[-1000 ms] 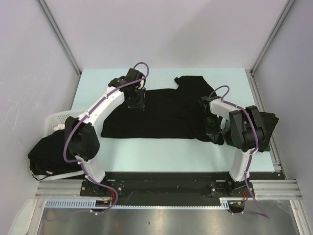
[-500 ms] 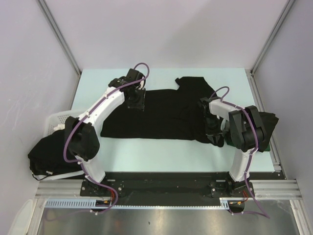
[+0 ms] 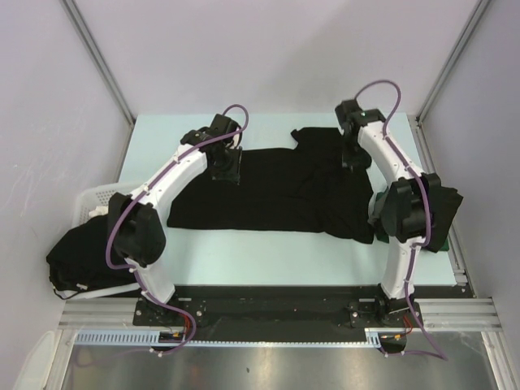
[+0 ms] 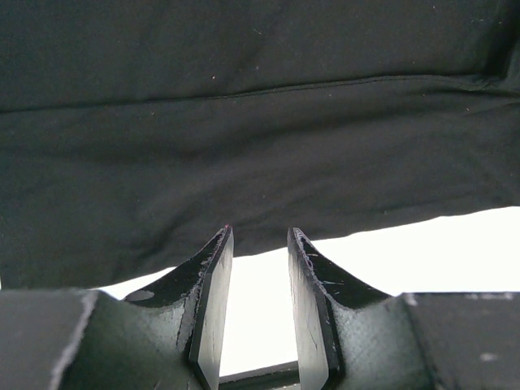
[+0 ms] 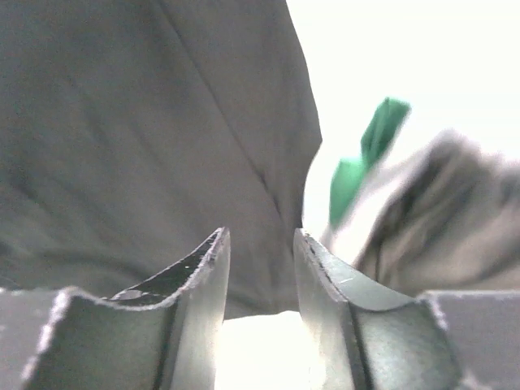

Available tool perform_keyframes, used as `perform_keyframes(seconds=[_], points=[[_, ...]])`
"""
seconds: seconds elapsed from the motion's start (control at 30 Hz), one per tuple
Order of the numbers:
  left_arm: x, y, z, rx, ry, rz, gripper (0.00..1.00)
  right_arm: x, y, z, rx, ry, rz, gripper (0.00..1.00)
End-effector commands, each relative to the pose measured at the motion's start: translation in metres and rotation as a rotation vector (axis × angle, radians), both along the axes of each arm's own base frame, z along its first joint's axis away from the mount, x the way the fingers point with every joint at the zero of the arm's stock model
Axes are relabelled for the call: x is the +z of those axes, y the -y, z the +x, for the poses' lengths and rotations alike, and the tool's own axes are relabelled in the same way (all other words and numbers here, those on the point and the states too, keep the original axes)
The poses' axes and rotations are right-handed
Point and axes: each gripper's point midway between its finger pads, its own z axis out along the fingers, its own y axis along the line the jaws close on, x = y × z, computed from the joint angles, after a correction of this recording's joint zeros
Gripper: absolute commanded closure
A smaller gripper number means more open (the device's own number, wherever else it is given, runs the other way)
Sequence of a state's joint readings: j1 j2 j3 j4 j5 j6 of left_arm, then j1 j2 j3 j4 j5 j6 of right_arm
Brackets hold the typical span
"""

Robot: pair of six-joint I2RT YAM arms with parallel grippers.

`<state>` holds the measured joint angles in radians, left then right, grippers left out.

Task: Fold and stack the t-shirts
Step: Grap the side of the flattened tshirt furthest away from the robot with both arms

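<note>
One black t-shirt [image 3: 276, 191] lies spread across the pale table, a sleeve [image 3: 313, 136] pointing to the far side. My left gripper [image 3: 227, 169] hovers over the shirt's left part. In the left wrist view, the left gripper [image 4: 258, 242] is open, nothing between its fingers, and the cloth edge [image 4: 244, 162] lies just past the tips. My right gripper [image 3: 355, 153] hovers over the shirt's far right part, beside the sleeve. The right wrist view shows it [image 5: 260, 241] open and empty above the black cloth [image 5: 146, 130].
A white slotted basket [image 3: 89, 199] hangs off the table's left edge, with a heap of black shirts [image 3: 77, 260] against it. More dark cloth [image 3: 445, 203] lies at the right edge behind the right arm. A blurred green object [image 5: 367, 150] shows there. Metal posts frame the table.
The right arm has swung from the shirt's near right corner to its far right part, and its jaws have opened. The left arm has not moved.
</note>
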<state>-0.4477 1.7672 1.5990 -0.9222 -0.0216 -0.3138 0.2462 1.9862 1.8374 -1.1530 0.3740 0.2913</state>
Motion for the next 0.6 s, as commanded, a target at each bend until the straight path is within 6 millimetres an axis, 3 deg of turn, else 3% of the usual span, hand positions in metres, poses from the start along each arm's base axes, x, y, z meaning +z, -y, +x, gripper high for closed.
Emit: perform_keyframes(seconds=[0.0,0.03,0.07,0.23,0.4,0.57], points=[[0.009,0.004,0.004,0.007,0.027,-0.022,0.61,0.015,0.005,0.058,0.061,0.095,-0.046,0.57],[0.009,0.005,0.004,0.011,0.026,-0.025,0.62,0.030,0.003,0.080,0.060,0.165,-0.032,0.57],[0.010,0.004,0.003,0.015,0.023,-0.026,0.61,0.008,0.003,0.093,0.083,0.128,-0.039,0.57],[0.009,0.001,-0.003,0.043,0.012,-0.024,0.61,-0.009,0.008,0.156,0.099,0.226,0.035,0.58],[0.004,-0.001,-0.012,0.064,-0.008,-0.031,0.60,-0.030,0.001,0.186,0.155,0.306,0.109,0.58],[-0.001,-0.002,-0.019,0.081,-0.022,-0.037,0.59,-0.027,-0.014,0.219,0.245,0.413,0.132,0.56]])
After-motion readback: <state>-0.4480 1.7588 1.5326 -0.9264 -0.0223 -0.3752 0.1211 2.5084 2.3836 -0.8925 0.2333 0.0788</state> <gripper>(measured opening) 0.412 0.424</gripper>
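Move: The t-shirt's far right corner lies about 24 cm ahead of the right gripper, 1 cm to its left and 12 below. At that same depth, the sleeve tip is some 18 cm to the gripper's left; the shirt's near right corner is about 19 cm back and 6 right of the gripper, the dark pile about 11 back and 27 right. From the left gripper the far right corner is roughly 30 cm ahead, 42 right. Sweep the right gripper fast forward over the t-shirt, about 17 cm, towards its far right corner: let it crest 3 cm higher, then sink to finish some 6.5 cm lower than it began, fingers still open, empty and tilting outward about 10 degrees. Late on, ease the left gripper, also open, slightly down and back above the cloth. ##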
